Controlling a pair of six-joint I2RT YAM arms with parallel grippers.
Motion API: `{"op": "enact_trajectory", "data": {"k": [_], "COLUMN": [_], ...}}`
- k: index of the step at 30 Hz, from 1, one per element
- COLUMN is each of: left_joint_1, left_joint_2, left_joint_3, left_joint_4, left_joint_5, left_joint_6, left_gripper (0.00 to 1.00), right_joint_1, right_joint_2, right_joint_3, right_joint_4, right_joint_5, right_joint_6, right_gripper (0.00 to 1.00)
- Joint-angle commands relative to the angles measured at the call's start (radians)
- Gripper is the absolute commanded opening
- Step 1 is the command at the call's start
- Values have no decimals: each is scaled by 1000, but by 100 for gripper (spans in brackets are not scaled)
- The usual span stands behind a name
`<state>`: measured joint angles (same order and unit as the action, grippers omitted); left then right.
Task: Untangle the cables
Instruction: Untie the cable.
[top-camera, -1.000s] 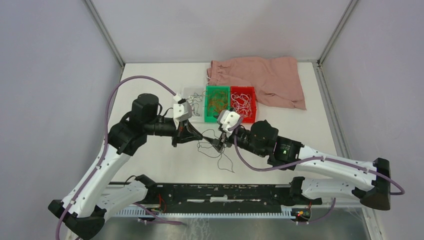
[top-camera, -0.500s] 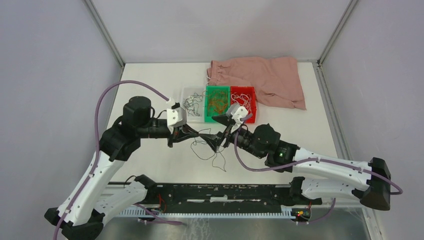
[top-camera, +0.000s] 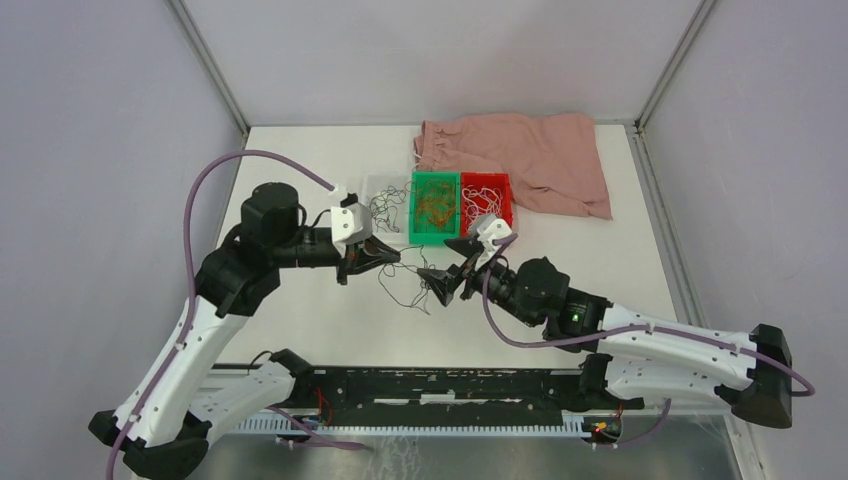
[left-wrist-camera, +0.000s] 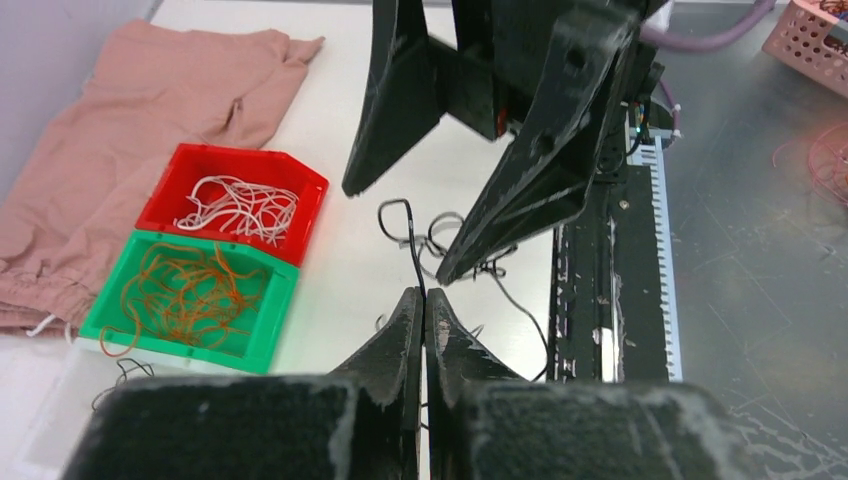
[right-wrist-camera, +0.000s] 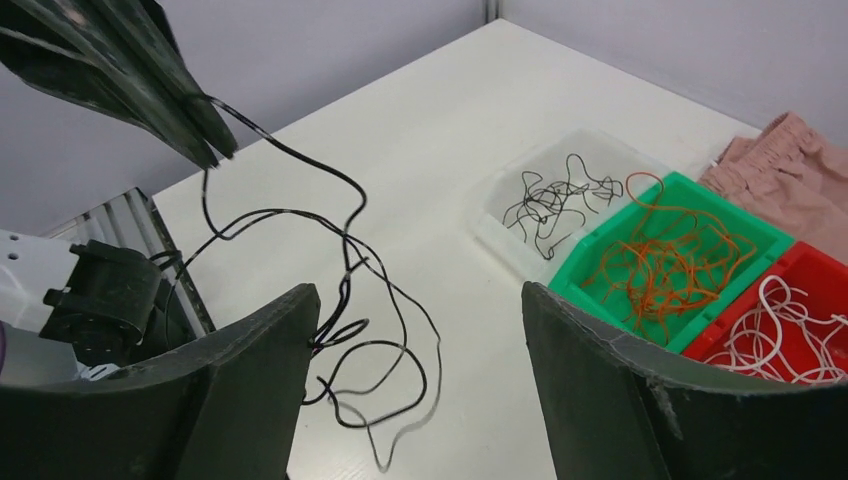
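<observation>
A small tangle of black cables (top-camera: 405, 290) hangs above the white table between my two grippers. My left gripper (left-wrist-camera: 424, 296) is shut on one black strand (left-wrist-camera: 411, 240) at its tips, and the rest droops in loops (right-wrist-camera: 350, 250) below it. In the top view the left gripper (top-camera: 386, 258) sits just left of my right gripper (top-camera: 436, 260). The right gripper (right-wrist-camera: 418, 292) stands wide open around the loops. One loop (right-wrist-camera: 335, 335) rests against its left finger (right-wrist-camera: 255, 385); nothing is pinched.
Three bins stand behind the grippers: a clear one (top-camera: 371, 190) with black cables, a green one (top-camera: 415, 205) with orange cables (right-wrist-camera: 670, 265), a red one (top-camera: 506, 205) with white cables (right-wrist-camera: 790, 330). A pink cloth (top-camera: 530, 160) lies at the back right.
My left gripper has risen a little with the black strand. The right gripper has turned and shifted slightly, staying open.
</observation>
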<state>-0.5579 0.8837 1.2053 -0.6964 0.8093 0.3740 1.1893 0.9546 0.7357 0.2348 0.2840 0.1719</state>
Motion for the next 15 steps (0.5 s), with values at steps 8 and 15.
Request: {"op": "enact_trajectory", "data": {"k": [8,15], "left_joint_1": [-2,-2], "left_joint_2": [7,23], "left_joint_3": [88,164], "left_joint_4": [93,99], "left_joint_5": [-27,-27], "left_joint_6": [-73,-82], "left_gripper": [3,3], "right_joint_1": [4,4], "right_joint_2": [160,151], "right_joint_3": [39,-73], "right_joint_4": [11,131], "right_joint_5": [284,389], "right_joint_6": [157,302], "right_gripper": [80,78]}}
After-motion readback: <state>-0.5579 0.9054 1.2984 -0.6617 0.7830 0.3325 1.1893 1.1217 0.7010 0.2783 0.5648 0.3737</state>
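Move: The knot of the black cable hangs by the nearer finger of the open right hand, about 4 cm back, 1 cm left and 2 cm below the point between its fingertips. From the left hand, shut on the cable higher up, it lies roughly 6 cm right, 2 cm back and 6 cm down. From the right hand, the green bin is some 19 cm ahead, straight on, and 27 cm down; the red bin stands about 10 cm to the right of the green one, level with it. The right hand, fingers staying wide open, drives down about 6 cm and forward some 4 cm, away from the left hand's fingertips and with the cable's knot still at its nearer finger, which seems to hook the loops, while the wrist turns clockwise and dips a little. The left hand keeps its pinch on the cable and lifts it some 4 cm, so the two hands draw the tangle apart mainly up against down. ##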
